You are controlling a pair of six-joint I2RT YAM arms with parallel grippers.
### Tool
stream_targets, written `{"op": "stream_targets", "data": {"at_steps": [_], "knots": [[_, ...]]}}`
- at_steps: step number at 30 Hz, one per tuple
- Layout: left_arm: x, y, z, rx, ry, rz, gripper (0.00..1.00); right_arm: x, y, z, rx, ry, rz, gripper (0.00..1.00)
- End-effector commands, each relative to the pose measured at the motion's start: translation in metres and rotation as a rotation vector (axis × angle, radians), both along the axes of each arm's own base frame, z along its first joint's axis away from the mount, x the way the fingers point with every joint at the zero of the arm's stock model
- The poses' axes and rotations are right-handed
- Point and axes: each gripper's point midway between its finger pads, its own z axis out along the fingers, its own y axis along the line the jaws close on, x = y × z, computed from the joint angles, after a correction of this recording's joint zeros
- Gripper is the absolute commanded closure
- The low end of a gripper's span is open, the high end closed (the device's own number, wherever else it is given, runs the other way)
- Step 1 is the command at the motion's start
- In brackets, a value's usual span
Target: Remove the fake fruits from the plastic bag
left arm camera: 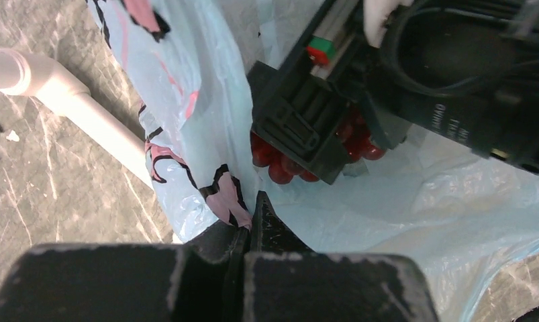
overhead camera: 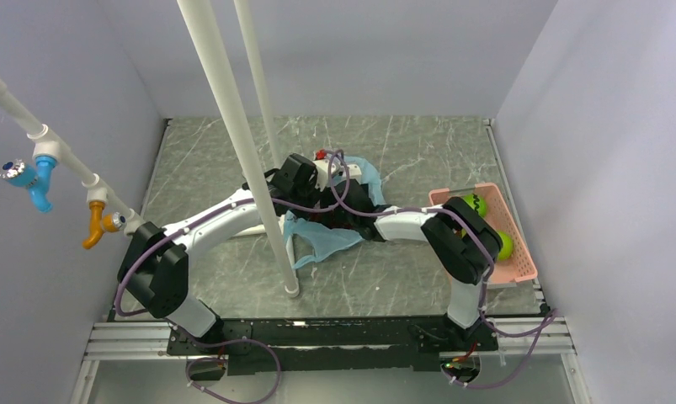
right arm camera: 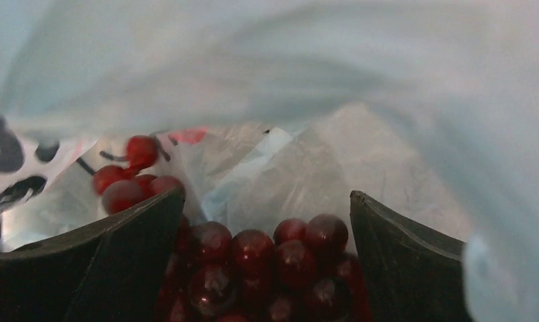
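The light blue plastic bag (overhead camera: 322, 240) lies mid-table, crumpled under both wrists. My left gripper (left arm camera: 253, 211) is shut on the printed edge of the plastic bag (left arm camera: 387, 201) and holds its mouth up. My right gripper (right arm camera: 266, 194) is inside the plastic bag (right arm camera: 320, 80) with its fingers spread wide, open. A dark red grape bunch (right arm camera: 253, 255) lies between the fingers, and neither finger presses on it. From the left wrist view the grape bunch (left arm camera: 280, 168) shows under the right gripper (left arm camera: 333, 144). Two green fruits (overhead camera: 476, 204) sit in the pink tray.
The pink slotted tray (overhead camera: 519, 261) stands at the right table edge. Two white poles (overhead camera: 250, 168) rise just left of the bag; one pole (left arm camera: 85, 114) shows beside the bag. White walls close in on the left, back and right.
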Motion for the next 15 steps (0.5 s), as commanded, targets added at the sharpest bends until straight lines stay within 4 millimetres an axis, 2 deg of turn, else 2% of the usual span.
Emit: {"op": "stream_targets", "data": {"at_steps": [1, 9, 12, 15], "knots": [[0.009, -0.007, 0.020, -0.026, -0.051, -0.003, 1.00, -0.004, -0.005, -0.032, -0.072, 0.065, -0.031, 0.07], [0.012, -0.002, 0.019, -0.003, -0.055, 0.018, 1.00, -0.019, -0.021, -0.038, -0.082, 0.048, -0.100, 0.21], [0.012, -0.001, 0.018, 0.000, -0.054, 0.026, 1.00, -0.023, -0.018, -0.033, -0.032, 0.042, -0.078, 0.38], [0.013, 0.002, 0.017, 0.002, -0.051, 0.038, 1.00, -0.030, -0.006, -0.004, 0.103, -0.034, -0.011, 0.59]]}}
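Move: The grapes lie in the bag between the right hand's spread fingers, about 1 cm back from the hand point, level with it sideways and some 2 cm below. From there the bag rim pinched by the left hand is roughly 5 cm left, 4 cm back and 8 cm up; the white pipe elbow is about 10 cm left and 4 cm back. For the left hand, the grapes lie some 4 cm ahead, 5 cm right and 10 cm down. Down about 1.5 cm around the grapes, nudging briefly forward and left, the right hand then draws back and right roughly 1 cm while lifting a little. Its wrist turns some 5 degrees clockwise, and the wide-open fingers close to about half around part of the bunch. The left hand keeps the bag rim pinched, drifting barely a centimetre left and down. ##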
